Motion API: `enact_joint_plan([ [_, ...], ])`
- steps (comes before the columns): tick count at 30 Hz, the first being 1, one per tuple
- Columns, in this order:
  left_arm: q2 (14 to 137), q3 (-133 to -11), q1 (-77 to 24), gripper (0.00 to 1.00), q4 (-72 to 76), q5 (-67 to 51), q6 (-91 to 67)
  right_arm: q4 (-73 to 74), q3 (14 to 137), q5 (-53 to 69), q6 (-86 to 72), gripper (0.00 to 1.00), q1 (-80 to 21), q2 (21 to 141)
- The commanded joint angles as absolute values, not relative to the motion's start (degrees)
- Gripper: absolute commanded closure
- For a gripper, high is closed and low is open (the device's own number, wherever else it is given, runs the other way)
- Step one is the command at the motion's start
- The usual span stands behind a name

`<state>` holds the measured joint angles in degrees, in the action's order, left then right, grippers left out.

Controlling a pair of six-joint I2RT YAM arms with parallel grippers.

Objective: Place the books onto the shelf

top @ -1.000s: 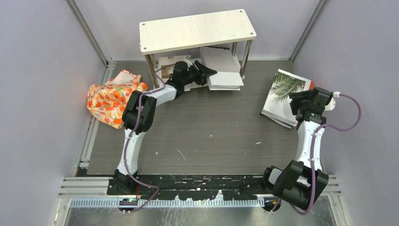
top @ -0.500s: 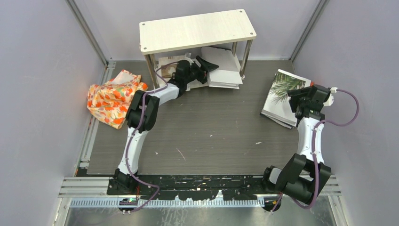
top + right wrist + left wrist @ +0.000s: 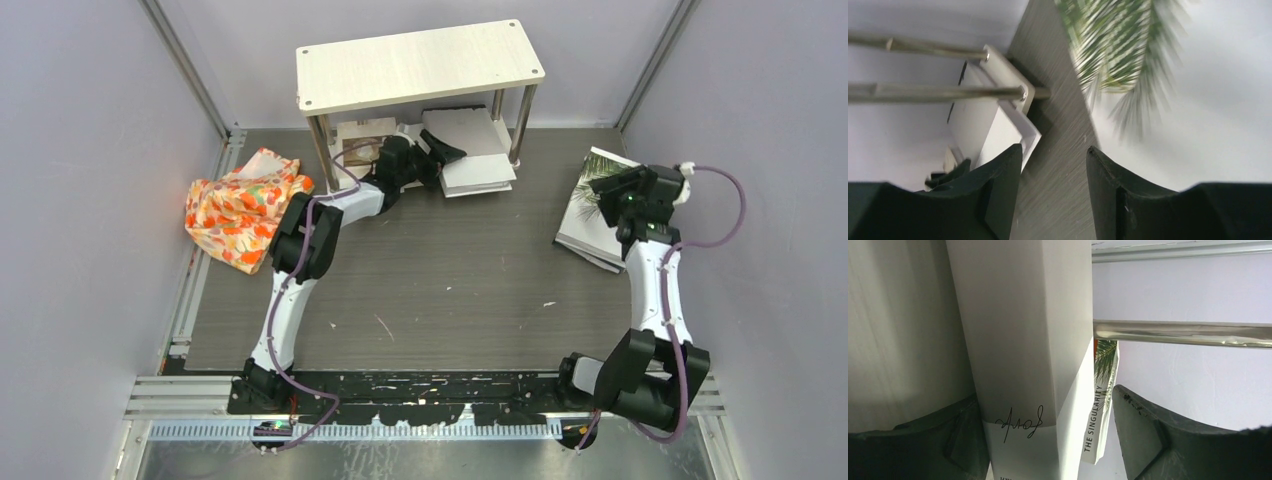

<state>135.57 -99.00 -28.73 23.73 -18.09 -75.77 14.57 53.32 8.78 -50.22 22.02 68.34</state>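
Observation:
The shelf (image 3: 420,65) stands at the back of the table. Under its top board lies a grey-white book (image 3: 478,160), its front sticking out, with a beige coffee-cup book (image 3: 362,133) to the left of it. My left gripper (image 3: 440,150) is open around the grey-white book's (image 3: 1023,340) near edge. One finger (image 3: 963,440) rests against it and the other (image 3: 1148,440) stands apart. On the right, a palm-leaf book (image 3: 588,228) lies flat on the table. My right gripper (image 3: 612,193) hovers open and empty over its left edge (image 3: 1148,75).
An orange-and-white floral cloth (image 3: 240,210) is bunched at the table's left edge. The shelf's thin metal legs (image 3: 938,92) stand around the grey-white book. Grey walls close in the table on three sides.
My left gripper has opened and let go of the grey-white book, which still lies partly under the top board. My right gripper has moved back and left over the palm-leaf book.

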Motion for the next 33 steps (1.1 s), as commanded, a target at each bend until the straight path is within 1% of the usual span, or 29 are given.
enact_joint_plan([
  [1, 129.5, -99.2, -28.9, 0.20, 24.5, -17.6, -73.5, 14.6, 59.4, 7.1, -45.5, 0.44, 13.8, 69.9],
  [5, 129.2, -99.0, -28.9, 0.19, 24.0, -17.7, -73.3, 16.6, 63.7, 4.4, -43.4, 0.49, 5.2, 73.9],
  [6, 129.2, -99.0, -28.9, 0.19, 23.8, -17.8, -73.2, 16.9, 64.8, 4.0, -43.0, 0.52, 3.2, 75.1],
  [8, 129.2, -99.2, -28.8, 0.19, 23.5, -18.0, -73.2, 17.5, 66.6, 3.1, -42.0, 0.61, 0.2, 78.0],
  [11, 129.7, -100.4, -28.5, 0.19, 22.8, -18.8, -73.2, 17.6, 68.7, 2.1, -41.0, 0.70, -4.8, 81.4],
  [17, 131.0, -102.8, -28.0, 0.19, 21.0, -20.1, -73.0, 16.4, 71.9, 0.2, -38.5, 0.85, -11.5, 88.8],
  [23, 131.9, -104.4, -27.6, 0.19, 19.5, -21.0, -72.5, 12.3, 72.9, -3.6, -36.7, 0.96, -14.7, 94.3],
  [26, 132.2, -105.5, -27.4, 0.19, 18.4, -21.5, -71.9, 9.5, 73.0, -3.9, -35.7, 0.97, -15.5, 96.3],
  [33, 133.8, -107.2, -27.4, 0.19, 17.3, -23.3, -71.3, 5.6, 74.7, -2.7, -35.3, 0.98, -16.8, 101.2],
])
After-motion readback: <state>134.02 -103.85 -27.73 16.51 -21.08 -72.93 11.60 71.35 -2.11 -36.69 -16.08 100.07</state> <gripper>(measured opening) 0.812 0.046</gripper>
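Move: The white book lies partly on the shelf, its middle about 20 cm ahead of the right hand, 26 cm left and some 11 cm lower. The shelf's near right post stands about 20 cm ahead and 18 cm left of that hand; the palm-leaf book lies 10 cm ahead, 2 cm right and 17 cm below. From the left hand, already at its left edge, the white book's middle is about 5 cm ahead, 5 cm right and 3 cm lower. Leftward in one quick sweep of some 24 cm, the right hand leaves the palm-leaf book for the white book's near right corner, dipping and reaching forward about 9 cm each, turning roughly 35 degrees counter-clockwise while its fingers shut empty; it comes close to the near edge. The left hand, still open astride the white book's left edge, rises about 3 cm with its lower finger keeping it propped. ##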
